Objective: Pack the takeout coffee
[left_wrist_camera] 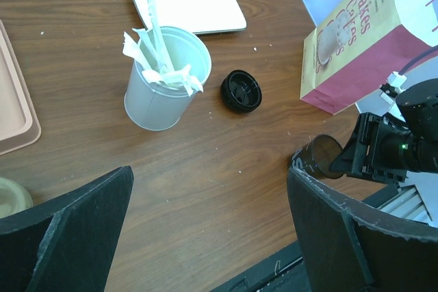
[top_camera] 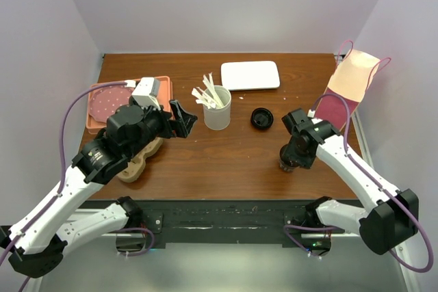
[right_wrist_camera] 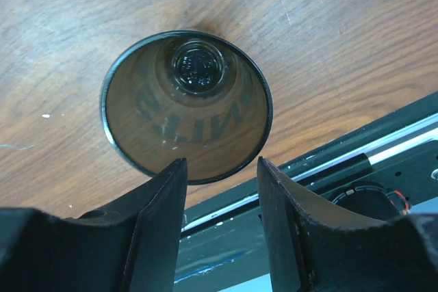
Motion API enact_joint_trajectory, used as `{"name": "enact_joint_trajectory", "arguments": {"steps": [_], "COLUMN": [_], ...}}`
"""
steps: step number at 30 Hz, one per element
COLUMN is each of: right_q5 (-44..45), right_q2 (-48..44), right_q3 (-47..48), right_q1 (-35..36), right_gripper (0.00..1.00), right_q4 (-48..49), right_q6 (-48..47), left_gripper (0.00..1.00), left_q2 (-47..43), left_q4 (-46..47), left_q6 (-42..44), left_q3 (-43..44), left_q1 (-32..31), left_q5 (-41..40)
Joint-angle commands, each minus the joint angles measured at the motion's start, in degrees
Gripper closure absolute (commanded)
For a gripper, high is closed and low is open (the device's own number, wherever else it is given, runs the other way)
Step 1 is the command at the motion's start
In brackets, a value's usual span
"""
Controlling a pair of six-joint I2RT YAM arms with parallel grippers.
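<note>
The takeout coffee cup [top_camera: 287, 163] [left_wrist_camera: 316, 162] [right_wrist_camera: 185, 114] is dark brown and stands without a lid near the table's front right edge. Its round black lid [top_camera: 261, 118] [left_wrist_camera: 241, 91] lies apart on the wood, further back. My right gripper [top_camera: 293, 155] [right_wrist_camera: 220, 165] hangs right over the cup's open mouth. Its fingers are half closed at the near rim, with a gap between them and nothing clamped. My left gripper [top_camera: 183, 120] [left_wrist_camera: 211, 172] stands wide open above bare wood at the left, holding nothing.
A white cup of pale stirrers [top_camera: 217, 107] [left_wrist_camera: 164, 80] stands mid-table, a white tray [top_camera: 250, 74] behind it. A cakes bag [top_camera: 349, 87] [left_wrist_camera: 356, 46] leans at the right. A pink tray [top_camera: 164, 87] and a cardboard cup carrier [top_camera: 140, 162] lie under the left arm.
</note>
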Motion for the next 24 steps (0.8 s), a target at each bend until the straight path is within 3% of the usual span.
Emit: {"name": "enact_joint_trajectory", "arguments": {"steps": [1,5,10,20,24], "right_q5": [2.68,3.38,4.26,0.23,-5.48], "right_q2": [-0.52,0.45,0.53,0.18,1.32], "right_q3": [-1.55,-1.99,-3.39,-4.72,-3.14], "right_q1": [-0.27,-0.19,-0.27,-0.19,0.08], "right_gripper": [0.5,0.48,0.53,0.76,0.84], "right_q4": [3.05,2.96,4.72,10.17,14.3], "right_q6": [2.65,2.91,3.26,-1.99,-5.17], "left_gripper": [0.01,0.01,0.01,0.01,0.01], "left_q2": [-0.18,0.18,0.27,-1.32,-1.58], "left_q4": [2.52,2.61,2.52,3.05,2.88], "left_q6": [-0.03,0.15,0.23,1.38,1.55], "left_q3": [0.0,0.17,0.0,-2.37,-2.99], "left_q1": [-0.26,-0.26,-0.17,-0.17,-0.17], "left_q5": [-0.54,-0.45,-0.62,-1.67,-2.03]}}
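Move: Open coffee cup standing almost under the right hand's fingertips: its middle is about 3 cm ahead, 1 cm left and some 6 cm below. The black lid lies around 22 cm ahead and 11 cm left of that hand, 10 cm down; the paper bag stands about 21 cm ahead and 17 cm to the right, its middle near hand height. From the left hand the cup is roughly 39 cm right, 2 cm back and 27 cm down. Sinking about 2 cm to the near rim of the cup, the right hand then eases some 1.5 cm forward and left as its half-open fingers close to a narrow gap. By then they straddle the wall on the cup's right side, one tip inside the rim and one outside, the outer finger pushing the cup leftward. ##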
